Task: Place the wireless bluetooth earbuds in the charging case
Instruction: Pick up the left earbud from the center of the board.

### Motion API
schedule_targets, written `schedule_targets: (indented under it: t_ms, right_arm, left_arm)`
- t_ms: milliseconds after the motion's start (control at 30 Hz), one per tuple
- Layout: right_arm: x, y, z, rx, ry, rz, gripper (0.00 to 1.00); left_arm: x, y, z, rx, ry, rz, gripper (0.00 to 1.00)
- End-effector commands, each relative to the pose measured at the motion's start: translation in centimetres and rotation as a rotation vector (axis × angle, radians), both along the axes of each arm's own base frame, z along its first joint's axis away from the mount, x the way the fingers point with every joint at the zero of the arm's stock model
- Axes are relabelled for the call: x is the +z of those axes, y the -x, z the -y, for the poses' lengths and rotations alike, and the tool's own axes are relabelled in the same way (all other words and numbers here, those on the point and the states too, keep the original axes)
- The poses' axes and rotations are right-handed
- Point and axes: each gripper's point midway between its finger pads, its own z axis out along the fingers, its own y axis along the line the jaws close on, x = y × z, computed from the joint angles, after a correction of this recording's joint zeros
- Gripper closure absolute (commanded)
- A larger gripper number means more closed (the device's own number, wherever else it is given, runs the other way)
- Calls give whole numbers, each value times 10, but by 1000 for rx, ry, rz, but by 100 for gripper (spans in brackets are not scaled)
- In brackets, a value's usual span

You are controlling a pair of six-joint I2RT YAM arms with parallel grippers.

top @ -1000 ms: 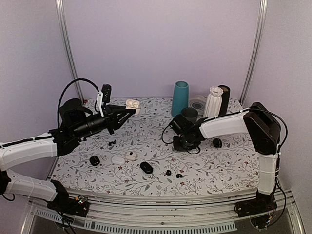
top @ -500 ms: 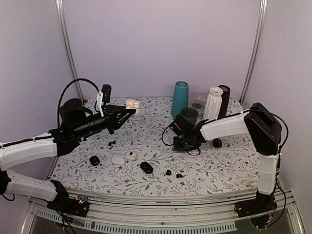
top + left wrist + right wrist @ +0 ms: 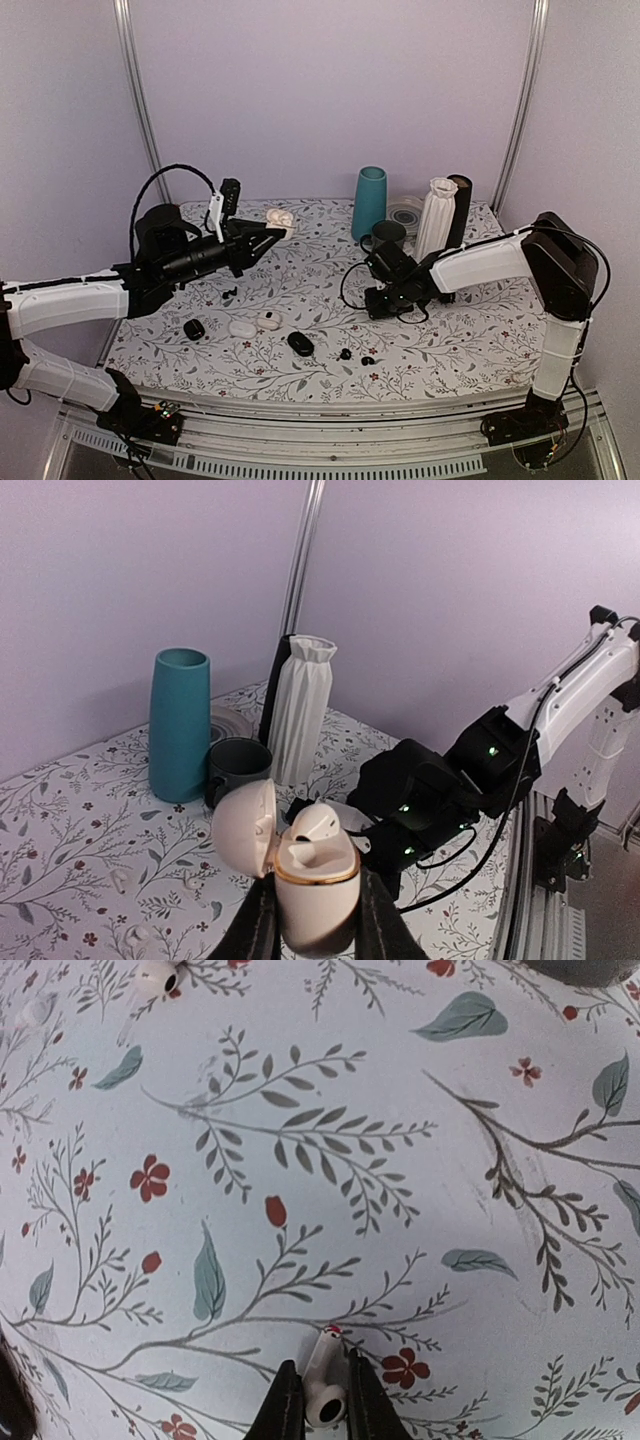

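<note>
My left gripper (image 3: 312,905) (image 3: 272,234) is raised above the table's left half and is shut on the body of a cream charging case (image 3: 315,875) (image 3: 279,217). The case's lid (image 3: 245,825) is hinged open. One white earbud (image 3: 318,825) sits in the case, and the slot beside it is empty. My right gripper (image 3: 322,1405) (image 3: 377,304) is down at the flowered tablecloth, mid-table. It is shut on a white earbud (image 3: 320,1365) whose stem points away from the fingers. Whether this earbud touches the cloth I cannot tell.
A teal vase (image 3: 370,203), a dark mug (image 3: 388,235), a white ribbed vase (image 3: 437,210) and a black cylinder (image 3: 460,205) stand at the back. Near the front lie two white cases (image 3: 242,328), a black oval case (image 3: 300,343) and two tiny black buds (image 3: 345,353). Another loose white earbud (image 3: 155,975) lies on the cloth.
The right gripper's jaws have closed on the white earbud, and that arm has shifted slightly right. The left arm has moved a little right with the open case.
</note>
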Motion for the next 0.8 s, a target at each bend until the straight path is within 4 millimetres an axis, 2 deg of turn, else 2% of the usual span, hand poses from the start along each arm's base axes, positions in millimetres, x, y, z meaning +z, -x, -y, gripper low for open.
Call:
schedule_targets:
  t_ms: [0, 100, 400, 633, 767]
  right_arm:
    - [14, 15, 1, 155, -31, -25, 94]
    - [35, 18, -4, 246, -97, -15, 94]
    - [93, 52, -22, 494, -303, -70, 94]
    - [143, 85, -35, 622, -486, -171, 93]
    - [166, 100, -40, 658, -585, -247, 93]
  left_arm:
    - [5, -12, 2, 17, -18, 94, 100]
    - [-7, -20, 8, 24, -77, 135, 100]
    - [-39, -43, 28, 65, -227, 257, 100]
    - [-57, -34, 47, 65, -243, 329, 100]
    - [-60, -16, 53, 45, -211, 414, 100]
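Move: The right hand, fingers already shut on the white earbud close over the table, has the open white case in the left hand about 28 cm above, 15 cm left and 3 cm back. The grey mug stands some 17 cm ahead and 3 cm right of it; the two black earbuds lie about 10 cm back, 6 cm left, and 11 cm back, 2 cm left. From the left hand, the white earbud is roughly 28 cm below, 17 cm right and 5 cm ahead. Right hand lifts the pinched earbud 12 cm and back, towards the case the left hand lowers 7 cm. ##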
